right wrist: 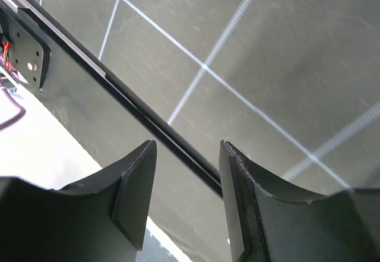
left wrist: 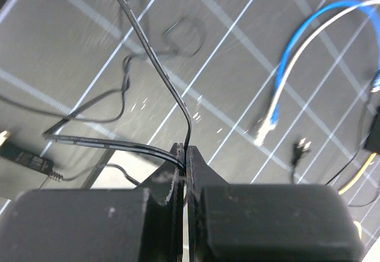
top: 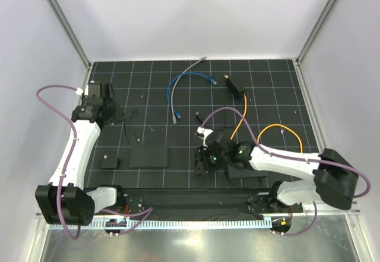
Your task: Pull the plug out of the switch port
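The switch, a small black box [top: 236, 85], lies at the back of the gridded mat, and its port is too small to make out. The orange cable [top: 240, 116] meets the box's right end, where the plug [top: 243, 94] sits. In the left wrist view the box [left wrist: 374, 136] and orange cable [left wrist: 356, 177] show at the right edge. My left gripper [top: 113, 110] [left wrist: 185, 149] is far to the left, shut on a thin black wire [left wrist: 160, 66]. My right gripper [top: 200, 160] [right wrist: 187, 149] hangs open over the mat's front edge, with nothing between its fingers.
A blue cable [top: 178, 87] [left wrist: 309, 30] and a grey cable [top: 193, 66] lie coiled at the back centre. Two flat black mats [top: 148, 155] [top: 243, 171] lie near the front. A tiny black block [left wrist: 24, 155] trails thin wires. A metal rail [right wrist: 148, 116] runs along the front edge.
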Controlling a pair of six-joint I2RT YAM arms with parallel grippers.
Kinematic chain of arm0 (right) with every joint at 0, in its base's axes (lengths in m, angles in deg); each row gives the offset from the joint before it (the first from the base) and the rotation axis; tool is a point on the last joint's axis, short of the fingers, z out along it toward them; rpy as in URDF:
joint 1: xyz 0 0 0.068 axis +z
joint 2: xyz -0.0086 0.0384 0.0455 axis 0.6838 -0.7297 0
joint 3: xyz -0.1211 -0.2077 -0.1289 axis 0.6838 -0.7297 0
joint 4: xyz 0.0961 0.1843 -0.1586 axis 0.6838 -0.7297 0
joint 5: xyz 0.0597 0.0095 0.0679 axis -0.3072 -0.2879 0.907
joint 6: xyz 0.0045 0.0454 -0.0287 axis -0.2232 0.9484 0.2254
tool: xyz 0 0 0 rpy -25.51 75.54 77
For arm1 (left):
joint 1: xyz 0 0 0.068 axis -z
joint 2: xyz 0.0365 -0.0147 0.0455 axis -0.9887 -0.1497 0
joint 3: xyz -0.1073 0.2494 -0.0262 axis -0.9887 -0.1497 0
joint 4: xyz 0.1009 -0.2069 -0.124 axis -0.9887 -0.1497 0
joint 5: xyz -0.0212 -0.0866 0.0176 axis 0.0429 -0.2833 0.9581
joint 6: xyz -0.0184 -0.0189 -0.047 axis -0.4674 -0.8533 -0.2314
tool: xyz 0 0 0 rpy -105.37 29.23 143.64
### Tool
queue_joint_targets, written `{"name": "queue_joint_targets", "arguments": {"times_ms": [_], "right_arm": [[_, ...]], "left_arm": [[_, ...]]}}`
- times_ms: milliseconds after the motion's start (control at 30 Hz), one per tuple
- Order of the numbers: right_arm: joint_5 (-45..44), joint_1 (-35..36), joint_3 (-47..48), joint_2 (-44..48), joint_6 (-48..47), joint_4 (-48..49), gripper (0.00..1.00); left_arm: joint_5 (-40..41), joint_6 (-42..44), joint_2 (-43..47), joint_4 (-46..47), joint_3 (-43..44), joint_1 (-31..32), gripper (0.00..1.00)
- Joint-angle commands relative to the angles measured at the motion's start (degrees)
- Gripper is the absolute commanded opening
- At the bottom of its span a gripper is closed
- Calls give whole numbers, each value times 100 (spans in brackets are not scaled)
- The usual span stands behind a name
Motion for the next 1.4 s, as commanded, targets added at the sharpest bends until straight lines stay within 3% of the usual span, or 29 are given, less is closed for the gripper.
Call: {"name": "queue_joint_targets", "arguments": {"times_ms": [0, 300, 500, 1000, 1167, 1367], "right_arm": [[-393, 34, -113, 718, 101, -234, 54], [-1209, 34, 71, 1738, -40, -1438, 54], [-1702, 34, -17, 1783, 30, -1413, 55], [-2063, 25, 132, 1870, 356, -2106, 57], [-2291, 17, 282, 1862, 443, -2169, 57], [-2563, 8, 308, 1677, 646, -2133, 57]], "left_arm": [[50, 290, -304, 83, 685, -28, 0], [-273, 466, -1638, 126, 2275, -37, 0], [-581, 448, -2709, 294, 3224, -46, 0], [-1425, 299, -6007, -49, 7398, -142, 0], [-1716, -8, -6290, 214, 7200, -195, 0], [-1233, -246, -5666, 355, 5452, -195, 0]]}}
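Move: My left hand holds a doubled black cord, and the bare patch by the back wall where it goes lies about 27 cm ahead, 4 cm right and 16 cm below. The cord's black adapter is some 11 cm behind and 4 cm left; the switch is 10 cm behind and 12 cm right; the grey plug 7 cm ahead and 23 cm right. From my right hand the bare patch is roughly 44 cm ahead and 31 cm left, the Mercury box 3 cm ahead and 19 cm right. With my fingers still shut on the black cord, I sweep my left hand fast towards the back wall, nearly 30 cm forward, arching up about 6 cm and drifting slightly right, then draw back a little as it sinks 10 cm over the bare patch. My right hand, empty and open, backs away to its right towards the Mercury box, rising slightly. ##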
